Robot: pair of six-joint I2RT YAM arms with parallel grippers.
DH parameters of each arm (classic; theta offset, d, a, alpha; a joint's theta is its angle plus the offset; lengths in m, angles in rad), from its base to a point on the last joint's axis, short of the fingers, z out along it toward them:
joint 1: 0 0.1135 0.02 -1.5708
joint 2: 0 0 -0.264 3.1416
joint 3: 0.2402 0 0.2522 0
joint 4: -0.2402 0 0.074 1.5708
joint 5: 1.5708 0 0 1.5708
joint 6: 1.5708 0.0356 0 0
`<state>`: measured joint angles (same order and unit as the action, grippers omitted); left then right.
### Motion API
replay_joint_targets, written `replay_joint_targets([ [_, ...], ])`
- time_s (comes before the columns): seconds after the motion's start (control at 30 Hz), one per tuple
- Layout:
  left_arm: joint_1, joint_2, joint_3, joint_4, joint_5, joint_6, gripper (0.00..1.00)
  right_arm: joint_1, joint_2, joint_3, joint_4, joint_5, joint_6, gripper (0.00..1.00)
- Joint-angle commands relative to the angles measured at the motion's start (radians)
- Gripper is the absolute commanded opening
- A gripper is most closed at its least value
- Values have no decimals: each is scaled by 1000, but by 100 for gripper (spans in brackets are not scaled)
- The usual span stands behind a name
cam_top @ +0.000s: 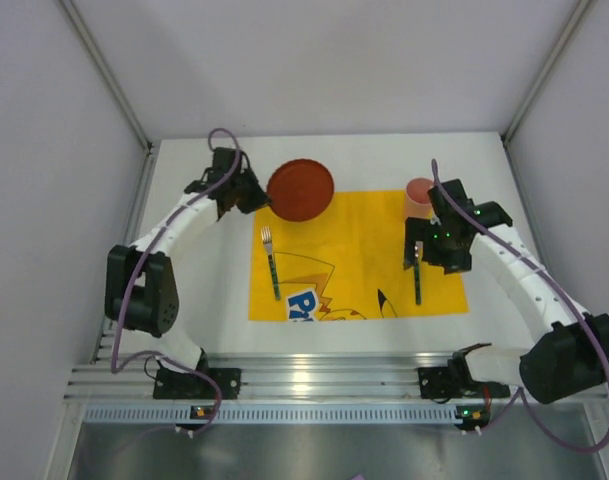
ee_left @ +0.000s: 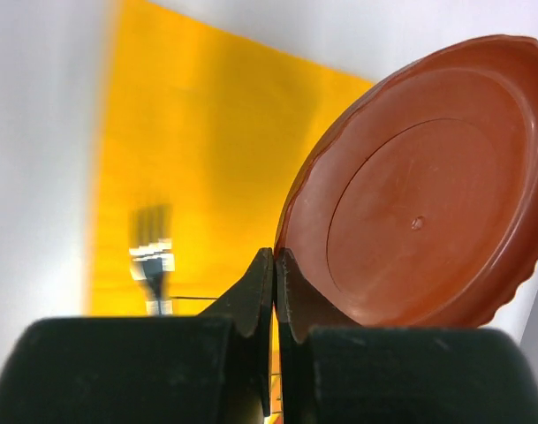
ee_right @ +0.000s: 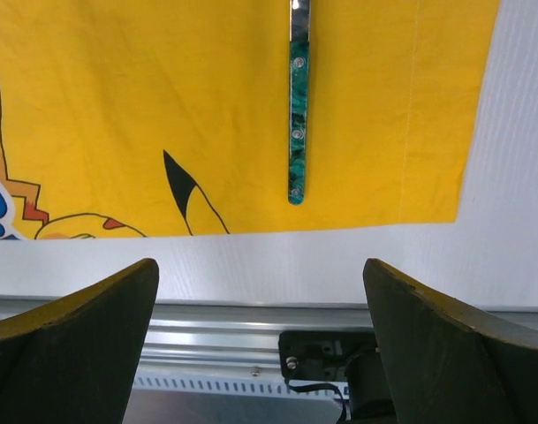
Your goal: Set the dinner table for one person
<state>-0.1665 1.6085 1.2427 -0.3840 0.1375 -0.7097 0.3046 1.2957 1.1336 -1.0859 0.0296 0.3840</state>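
Observation:
A dark red plate (cam_top: 300, 190) is held up over the far edge of the yellow cloth (cam_top: 354, 260) on the white dinner table (cam_top: 384, 160). My left gripper (cam_top: 256, 197) is shut on its left rim. In the left wrist view the plate (ee_left: 419, 194) rises tilted from the closed jaws of the left gripper (ee_left: 276, 256). A green-handled fork (cam_top: 271, 262) lies on the cloth's left side and shows blurred as the fork (ee_left: 152, 252). On the right side lies a green-handled knife (cam_top: 418, 280), also seen as the knife (ee_right: 297, 106). My right gripper (cam_top: 416, 260) hovers open over it, and nothing is between the jaws of the right gripper (ee_right: 260, 291).
A pink cup (cam_top: 419, 195) stands at the cloth's far right corner, just behind the right wrist. A ribbed aluminium rail (cam_top: 314, 380) runs along the near edge with both arm bases. Grey walls close in the table on three sides.

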Motion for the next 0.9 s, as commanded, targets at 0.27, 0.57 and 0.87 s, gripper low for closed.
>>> replay_joint_targets([
  [0.27, -422, 323, 207, -112, -30, -10, 0, 1, -275, -118, -40, 9, 101, 100],
  [0.57, -459, 364, 158, -167, -170, -53, 47, 1, -415, -178, -100, 1, 99, 100],
  [0.87, -473, 73, 169, -190, -249, -45, 81, 1, -509, -74, -42, -173, 46, 100],
])
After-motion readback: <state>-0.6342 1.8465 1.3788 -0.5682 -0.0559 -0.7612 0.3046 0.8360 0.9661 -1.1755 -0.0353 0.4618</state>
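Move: Lying some 26 cm to the left hand's right, 8 cm back and 15 cm below is the bare mat centre, where the plate in its fingers is bound. At table height, the fork is 6 cm right and 10 cm back of this hand, the spoon 42 cm right and 12 cm back; the cup stands 42 cm right and 3 cm farther out. From the right hand, the mat centre is roughly 11 cm ahead, 20 cm left and 13 cm below. Swinging the plate by its left rim, the left hand sweeps right about 18 cm while drawing back 8 cm, turning some 25 degrees clockwise, and sinks about 12 cm to the mat between fork and spoon. The fingers open wide there and let go; the hand eases 3 cm left and rises 5 cm. The open right hand draws back about 7 cm and rises 3 cm, away from the mat centre. ##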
